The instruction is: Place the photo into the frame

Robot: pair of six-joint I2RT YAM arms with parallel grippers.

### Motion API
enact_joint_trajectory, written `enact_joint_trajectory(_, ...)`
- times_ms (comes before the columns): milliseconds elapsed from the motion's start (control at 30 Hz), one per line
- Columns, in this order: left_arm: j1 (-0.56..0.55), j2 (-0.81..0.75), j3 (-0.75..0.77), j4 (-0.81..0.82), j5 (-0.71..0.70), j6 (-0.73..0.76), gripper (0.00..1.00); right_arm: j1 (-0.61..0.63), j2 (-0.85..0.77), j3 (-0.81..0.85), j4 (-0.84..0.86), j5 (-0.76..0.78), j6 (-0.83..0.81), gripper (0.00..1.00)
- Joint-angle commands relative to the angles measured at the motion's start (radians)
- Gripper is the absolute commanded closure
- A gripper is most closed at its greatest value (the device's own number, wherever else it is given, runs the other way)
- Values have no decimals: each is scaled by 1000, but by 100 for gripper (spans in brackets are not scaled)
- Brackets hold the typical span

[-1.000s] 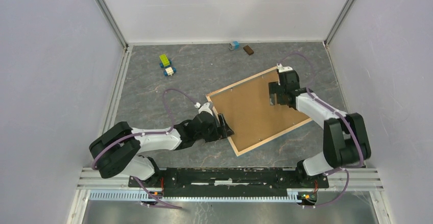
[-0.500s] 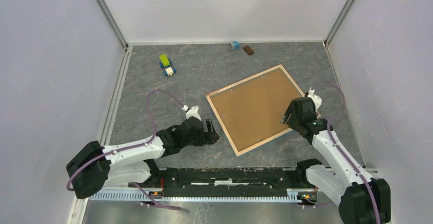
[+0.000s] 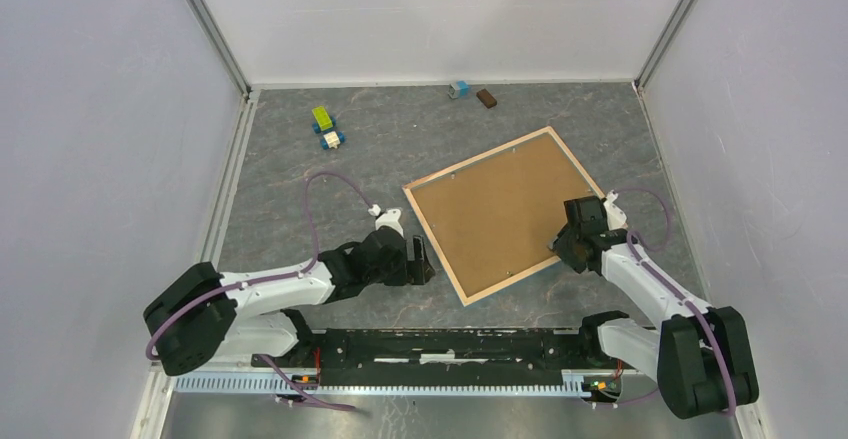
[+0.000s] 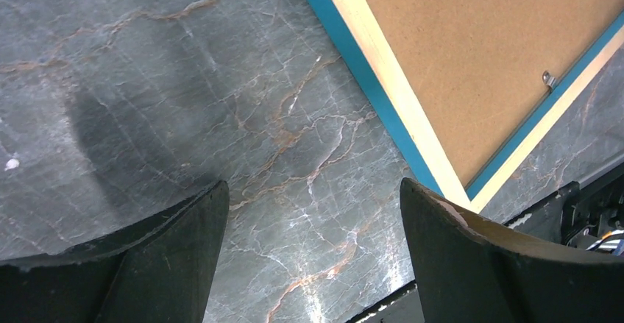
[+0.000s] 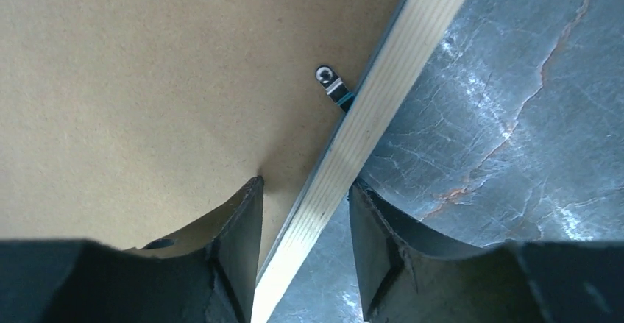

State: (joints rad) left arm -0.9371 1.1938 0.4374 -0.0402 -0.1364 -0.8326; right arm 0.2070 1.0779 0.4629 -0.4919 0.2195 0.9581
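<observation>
The frame (image 3: pixel 476 160) lies back side up on the table, its light wood rail (image 4: pixel 383 73) edged in blue, with the brown backing board (image 3: pixel 495 214) inside it. The photo is hidden. My left gripper (image 3: pixel 422 259) hovers open over bare table just left of the frame's near-left rail, with nothing between its fingers (image 4: pixel 313 187). My right gripper (image 3: pixel 562 244) straddles the frame's near rail. One finger is over the backing board (image 5: pixel 147 80) and the other over the table. The jaws (image 5: pixel 305 185) are narrow, with small gaps still showing beside the rail.
A small metal clip (image 5: pixel 329 84) holds the board at the near rail. Two toy cars (image 3: pixel 323 118) (image 3: pixel 331 140) sit at the far left. A blue block (image 3: pixel 459 89) and a brown block (image 3: pixel 487 98) lie by the back wall. Side walls close in the table.
My right arm swung from the frame's far right corner to its near rail, and its jaws narrowed around the rail. My left gripper drew back off the frame's left edge onto the table.
</observation>
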Motion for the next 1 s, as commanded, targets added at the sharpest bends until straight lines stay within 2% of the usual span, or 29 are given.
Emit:
enact_joint_trajectory(0,0,30,35,2,41,86,9,-5,45,-49,-23,-20,84,55)
enact_joint_trajectory(100,0,3,32,-3,67,111,9,-4,33,-79,-2,-19,114,69)
enact_joint_trajectory(200,0,-41,20,3,107,129,8,-5,33,-73,22,-19,104,89)
enact_joint_trajectory(300,1,-97,20,-26,132,134,8,-5,37,-17,14,15,18,100)
enact_joint_trajectory(467,0,-203,73,-119,179,129,7,-5,14,89,50,70,-245,100)
enact_joint_trajectory(567,0,-246,138,-176,176,129,7,-5,-50,106,71,133,-325,100)
enact_joint_trajectory(767,1,-166,317,-253,261,173,4,-5,-188,106,135,135,-362,100)
enact_joint_trajectory(900,-6,-75,421,-259,381,189,4,-5,-207,119,117,142,-340,100)
enact_joint_trajectory(967,-35,-36,464,-258,393,215,3,-6,-206,129,99,140,-319,100)
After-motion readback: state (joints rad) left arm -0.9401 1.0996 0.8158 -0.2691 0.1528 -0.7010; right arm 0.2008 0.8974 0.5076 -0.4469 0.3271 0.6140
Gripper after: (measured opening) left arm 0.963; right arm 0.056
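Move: The frame lies face down, its near long rail right between the right hand's open fingers; the frame's middle is about 14 cm left and 9 cm ahead of that hand, its near-left corner roughly 23 cm left and 10 cm back. The brown block stands some 34 cm ahead and 18 cm left. From the left hand, the frame's middle is about 20 cm right, 11 cm ahead and 3 cm lower. The frame's near rail is pinched as the right fingers close on it while creeping forward; then the right hand carries it up about 6 cm, drifting right and a little farther forward and turning slightly counter-clockwise. The left hand, empty and wide open, climbs about 15 cm, then shifts some 6 cm right over the frame. ##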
